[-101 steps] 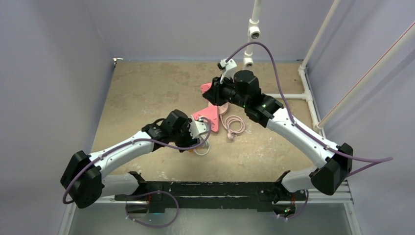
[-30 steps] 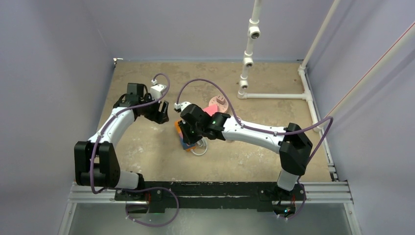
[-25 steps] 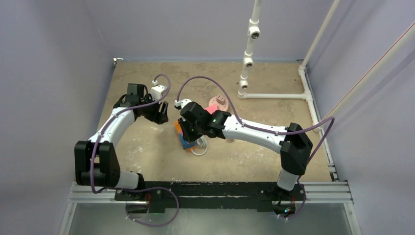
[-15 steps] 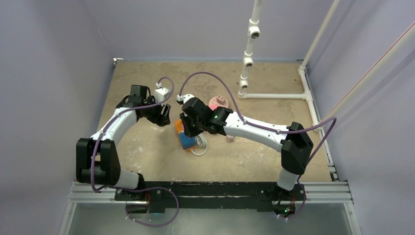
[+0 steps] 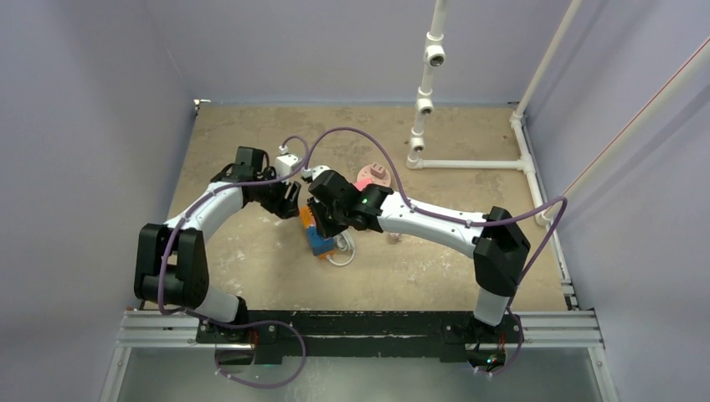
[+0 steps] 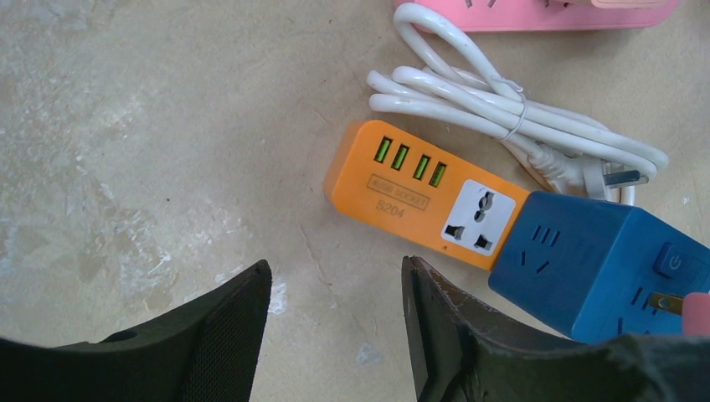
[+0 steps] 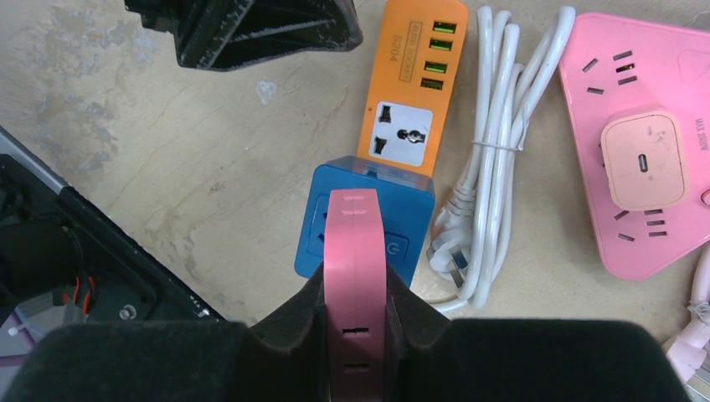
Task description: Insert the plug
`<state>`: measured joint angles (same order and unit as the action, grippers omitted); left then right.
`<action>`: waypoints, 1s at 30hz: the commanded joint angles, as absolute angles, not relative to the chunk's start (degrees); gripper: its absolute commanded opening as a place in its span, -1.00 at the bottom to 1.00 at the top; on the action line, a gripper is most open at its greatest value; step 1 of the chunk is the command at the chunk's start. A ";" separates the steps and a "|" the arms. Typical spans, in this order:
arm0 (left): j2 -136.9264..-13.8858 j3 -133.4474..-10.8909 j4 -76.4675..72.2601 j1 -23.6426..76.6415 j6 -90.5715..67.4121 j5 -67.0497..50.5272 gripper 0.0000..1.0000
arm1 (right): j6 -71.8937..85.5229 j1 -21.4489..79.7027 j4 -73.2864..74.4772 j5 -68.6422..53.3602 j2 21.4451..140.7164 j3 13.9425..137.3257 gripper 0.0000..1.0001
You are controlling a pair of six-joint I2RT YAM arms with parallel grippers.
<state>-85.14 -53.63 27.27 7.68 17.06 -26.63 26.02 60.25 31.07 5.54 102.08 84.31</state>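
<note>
My right gripper (image 7: 356, 289) is shut on a flat pink plug (image 7: 356, 251), which hangs right over the top face of a blue socket cube (image 7: 410, 218). In the left wrist view, the plug's pink edge (image 6: 697, 314) and a metal prong sit just at the blue cube (image 6: 586, 260). The cube is joined to an orange power strip (image 6: 402, 180) lying on the table. My left gripper (image 6: 335, 276) is open and empty, just left of the strip's orange end. In the top view both grippers meet mid-table: left gripper (image 5: 289, 199), right gripper (image 5: 322, 219).
A tied white cable coil (image 7: 490, 151) lies beside the orange strip. A pink triangular power strip (image 7: 645, 84) with a pink adapter (image 7: 645, 159) sits beyond it. White pipes (image 5: 427, 84) stand at the back right, and the frame rail (image 5: 360, 322) runs along the near edge.
My left arm has swung left and toward the back, and its jaws have narrowed a little. The right gripper has come well down with the pink plug, to over the blue cube.
</note>
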 commanded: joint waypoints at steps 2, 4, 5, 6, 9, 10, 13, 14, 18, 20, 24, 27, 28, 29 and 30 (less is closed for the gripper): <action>-86.27 -53.80 24.48 9.71 15.99 -27.57 0.12 | 26.81 60.21 31.02 7.30 101.59 85.53 -1.00; -86.59 -53.72 23.89 10.37 15.75 -27.22 0.12 | 26.89 60.20 31.09 7.21 101.60 85.39 -1.00; -86.76 -53.68 23.50 10.71 15.57 -27.07 0.11 | 26.94 60.20 31.18 7.21 101.52 85.30 -1.00; -87.01 -53.61 23.03 11.05 15.36 -26.88 0.10 | 26.98 60.21 31.20 7.21 101.47 85.15 -1.00; -87.89 -53.53 22.00 11.78 14.91 -26.65 0.08 | 27.20 60.20 31.29 7.21 101.38 84.99 -1.00; -88.22 -53.59 21.71 12.05 14.75 -26.58 0.07 | 27.24 60.19 31.22 7.10 101.42 84.99 -1.00; -89.33 -53.79 21.06 12.71 14.68 -26.56 0.05 | 27.16 60.21 31.03 7.77 101.64 85.44 -1.00; -89.64 -53.87 21.02 12.86 14.80 -26.55 0.04 | 27.16 60.16 30.98 8.31 101.75 85.71 -1.00; -90.79 -53.93 20.49 13.25 15.02 -26.68 0.01 | 27.39 60.29 30.56 8.40 101.88 85.59 -1.00; -91.34 -53.77 20.33 13.40 15.02 -26.77 -0.02 | 27.67 60.28 30.22 8.05 101.78 85.16 -1.00; -92.37 -53.54 19.70 13.69 14.92 -26.73 -0.12 | 28.15 60.37 29.90 7.41 101.69 84.80 -1.00; -93.11 -53.57 19.77 13.86 14.88 -26.64 -0.25 | 28.51 60.41 29.55 6.79 101.47 84.47 -1.00; -93.28 -53.48 19.82 13.96 14.98 -26.55 -0.29 | 28.68 60.54 29.46 6.70 101.39 84.28 -1.00; -93.38 -53.44 19.88 14.10 15.04 -26.46 -0.32 | 28.81 60.68 29.40 6.42 101.34 84.20 -1.00; -93.49 -53.37 19.93 14.19 15.10 -26.24 -0.35 | 29.01 60.79 29.28 6.15 101.32 84.14 -1.00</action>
<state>-92.36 -53.63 21.15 13.02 14.50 -26.17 28.36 60.01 31.68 7.31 102.06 84.16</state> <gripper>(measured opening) 0.352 0.222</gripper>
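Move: The orange power strip I go for with my left hand has its middle about 4 cm back and 6 cm to the right, some 5 cm below. The blue adapter on its near half is about 8 cm back and 8 cm right; the white coiled cable is 4 cm back and 11 cm right. From my right hand, holding the pink plug, the blue adapter lies about 1 cm ahead, 2 cm left and 8 cm below. I bring my left hand right and down, about 3 cm each way, onto the far end of the orange strip, sliding right first and sinking more as I get there. I narrow my open fingers from a bit over half to about a third; a touch can't be made out. My right hand keeps its grip on the pink plug and hovers over the blue adapter, easing less than 1 cm. ##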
